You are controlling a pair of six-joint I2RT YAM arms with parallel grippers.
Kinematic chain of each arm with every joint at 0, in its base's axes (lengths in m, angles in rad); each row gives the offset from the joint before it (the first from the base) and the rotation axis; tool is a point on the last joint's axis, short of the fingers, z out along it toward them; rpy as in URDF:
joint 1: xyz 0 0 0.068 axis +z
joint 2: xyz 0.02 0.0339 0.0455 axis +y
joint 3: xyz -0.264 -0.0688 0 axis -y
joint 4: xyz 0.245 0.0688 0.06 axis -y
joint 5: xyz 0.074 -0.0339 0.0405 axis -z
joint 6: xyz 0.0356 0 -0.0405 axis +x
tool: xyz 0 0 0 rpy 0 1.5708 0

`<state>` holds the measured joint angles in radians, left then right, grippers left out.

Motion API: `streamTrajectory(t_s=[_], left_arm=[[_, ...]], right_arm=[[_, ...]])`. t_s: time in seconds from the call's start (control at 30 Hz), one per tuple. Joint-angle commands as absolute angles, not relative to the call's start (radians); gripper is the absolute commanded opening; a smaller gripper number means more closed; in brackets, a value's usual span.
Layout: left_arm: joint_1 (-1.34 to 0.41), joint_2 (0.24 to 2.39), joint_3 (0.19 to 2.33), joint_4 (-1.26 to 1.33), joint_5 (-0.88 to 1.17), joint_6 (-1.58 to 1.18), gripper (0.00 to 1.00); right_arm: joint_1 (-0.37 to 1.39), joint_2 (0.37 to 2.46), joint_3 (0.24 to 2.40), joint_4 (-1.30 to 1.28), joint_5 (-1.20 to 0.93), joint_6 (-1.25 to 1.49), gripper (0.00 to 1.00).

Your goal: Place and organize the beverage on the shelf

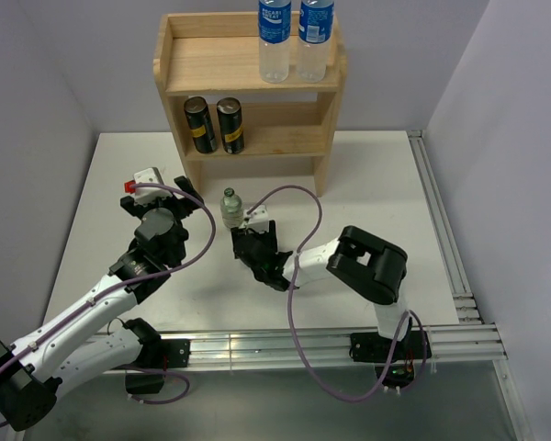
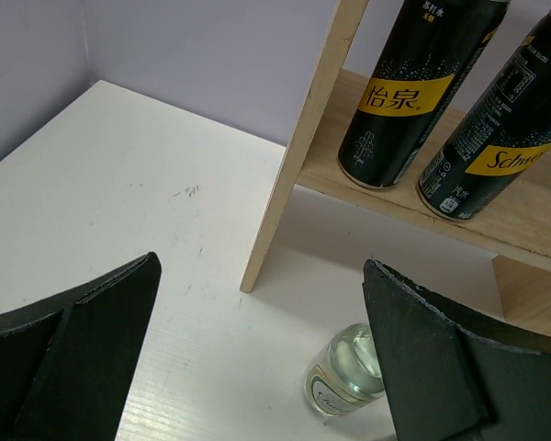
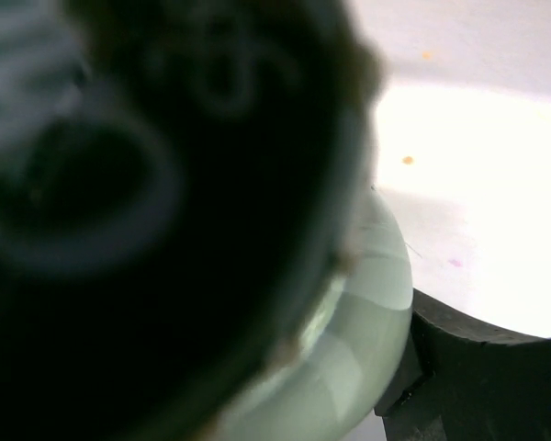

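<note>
The wooden shelf stands at the back of the table. Two clear plastic bottles with blue labels stand on its top tier, and two dark gold-topped cans on its lower tier, also close up in the left wrist view. A clear glass bottle stands on the table in front of the shelf. My right gripper is shut on another glass bottle beside it, whose dark cap fills the right wrist view, with one finger against the glass. My left gripper hangs open to its left, holding nothing.
The shelf's left side panel reaches the table just ahead of my left gripper, and the glass bottle stands near its right finger. Purple cables loop over both arms. A metal rail runs along the table's right edge.
</note>
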<state>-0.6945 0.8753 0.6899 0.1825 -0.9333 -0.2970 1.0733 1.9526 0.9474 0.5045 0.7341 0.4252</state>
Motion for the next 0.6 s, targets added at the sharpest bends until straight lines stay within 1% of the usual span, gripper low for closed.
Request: streamTrajectory(t_s=[0.0,0.17,0.33,0.57], left_arm=[[-0.699,0.873,0.69,0.215,-0.939,-0.284,0.99],[-0.699,0.867,0.686,0.216,-0.936,-0.284,0.99],[-0.698,0.87,0.684,0.219,-0.936,-0.282,0.99],[-0.698,0.864,0.678,0.225,-0.93,-0.282,0.99]], right_arm=[[1.071,1.803,0.931,0.566,0.808,0.416,0.0],[1.078,1.709,0.897,0.525,0.834,0.393,0.0],[1.088,1.569,0.865,0.5,0.871,0.361,0.0],[1.075,1.428,0.946,0.419,0.907,0.238,0.0]])
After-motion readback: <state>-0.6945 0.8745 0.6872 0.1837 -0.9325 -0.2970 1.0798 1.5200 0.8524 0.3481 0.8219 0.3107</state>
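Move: The right hand already grips the nearer glass bottle. The free spot on the lower shelf, just right of the cans, lies about 23 cm ahead of it, 4 cm to its right and 10 cm up. The nearer can stands some 5 cm left and 23 cm ahead, its middle 16 cm up; the other glass bottle is about 10 cm ahead and 4 cm left, about level. From the left hand the spot is roughly 23 cm ahead, 19 cm right, 15 cm down. Still clamping the glass bottle, the right hand first shifts a couple of centimetres right almost level, clear of the other glass bottle, then lifts it steeply by about 12 cm while drifting on right to some 5 cm in all. The fingers keep their hold, and late in the climb they tip up slightly. ##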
